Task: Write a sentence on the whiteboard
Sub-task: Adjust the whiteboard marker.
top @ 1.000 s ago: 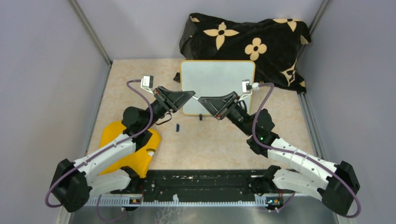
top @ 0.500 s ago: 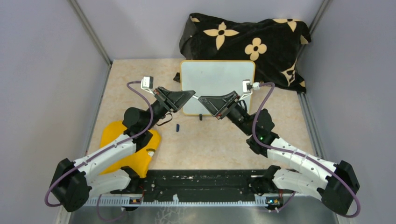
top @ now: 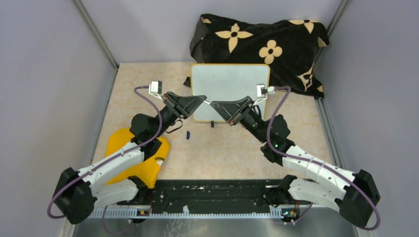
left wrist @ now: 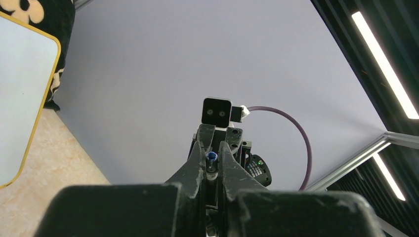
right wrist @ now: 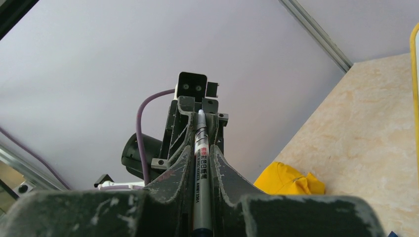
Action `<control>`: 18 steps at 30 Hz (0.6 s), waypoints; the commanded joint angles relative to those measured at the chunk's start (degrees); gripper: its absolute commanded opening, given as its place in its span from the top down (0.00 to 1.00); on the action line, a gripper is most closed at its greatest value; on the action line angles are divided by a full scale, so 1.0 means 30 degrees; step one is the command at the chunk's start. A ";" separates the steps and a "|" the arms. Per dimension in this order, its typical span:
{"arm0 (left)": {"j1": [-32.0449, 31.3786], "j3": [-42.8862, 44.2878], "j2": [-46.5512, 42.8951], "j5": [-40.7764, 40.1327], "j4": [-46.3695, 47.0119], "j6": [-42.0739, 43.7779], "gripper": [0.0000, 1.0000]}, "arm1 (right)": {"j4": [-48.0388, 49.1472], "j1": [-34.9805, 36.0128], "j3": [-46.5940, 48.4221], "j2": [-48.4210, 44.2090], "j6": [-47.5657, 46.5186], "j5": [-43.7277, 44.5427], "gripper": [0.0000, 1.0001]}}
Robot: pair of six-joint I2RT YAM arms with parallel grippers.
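The whiteboard [top: 230,89] lies flat at the back of the table, blank, its yellow rim also in the left wrist view [left wrist: 20,98]. My two grippers meet tip to tip above its near left corner. A grey marker [right wrist: 201,168] with printed lettering runs from one to the other. My right gripper [right wrist: 200,148] is shut on the barrel. My left gripper [left wrist: 212,148] is shut on the other end, the whitish one. From above, my left gripper [top: 201,100] and right gripper [top: 214,104] almost touch.
A small dark blue cap [top: 188,134] lies on the table near the left arm. A yellow cloth [top: 143,158] sits at the near left. A black flowered cloth [top: 262,44] is heaped behind the whiteboard. Grey walls close in both sides.
My right gripper's fingers have closed in on the marker's barrel. The left arm has stayed still.
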 commanded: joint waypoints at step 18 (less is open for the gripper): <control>-0.0038 -0.1395 -0.3372 -0.2996 -0.5459 0.4513 0.01 | -0.6481 -0.0120 0.0667 -0.4487 -0.4391 0.3017 1.00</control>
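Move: Both hands hold the marker in mid-air between them, its middle about 3 cm to the right of the left hand and 2 cm to the left of the right one. From the right hand, the whiteboard's middle lies roughly 27 cm ahead, 8 cm right and 32 cm below. The blue cap on the table is some 7 cm ahead of that hand, 13 cm left and 39 cm down; the small black block by the board's lower edge is about 13 cm ahead, level sideways, 38 cm down. Sinking about 4 cm and drifting slightly left at the end, the left hand opens its fingers almost fully and lets go of the marker's front end, dropping away beneath it. The right hand keeps its pinch on the barrel and draws some 2.5 cm to the right, away from the left hand, turning about 5 degrees clockwise. ##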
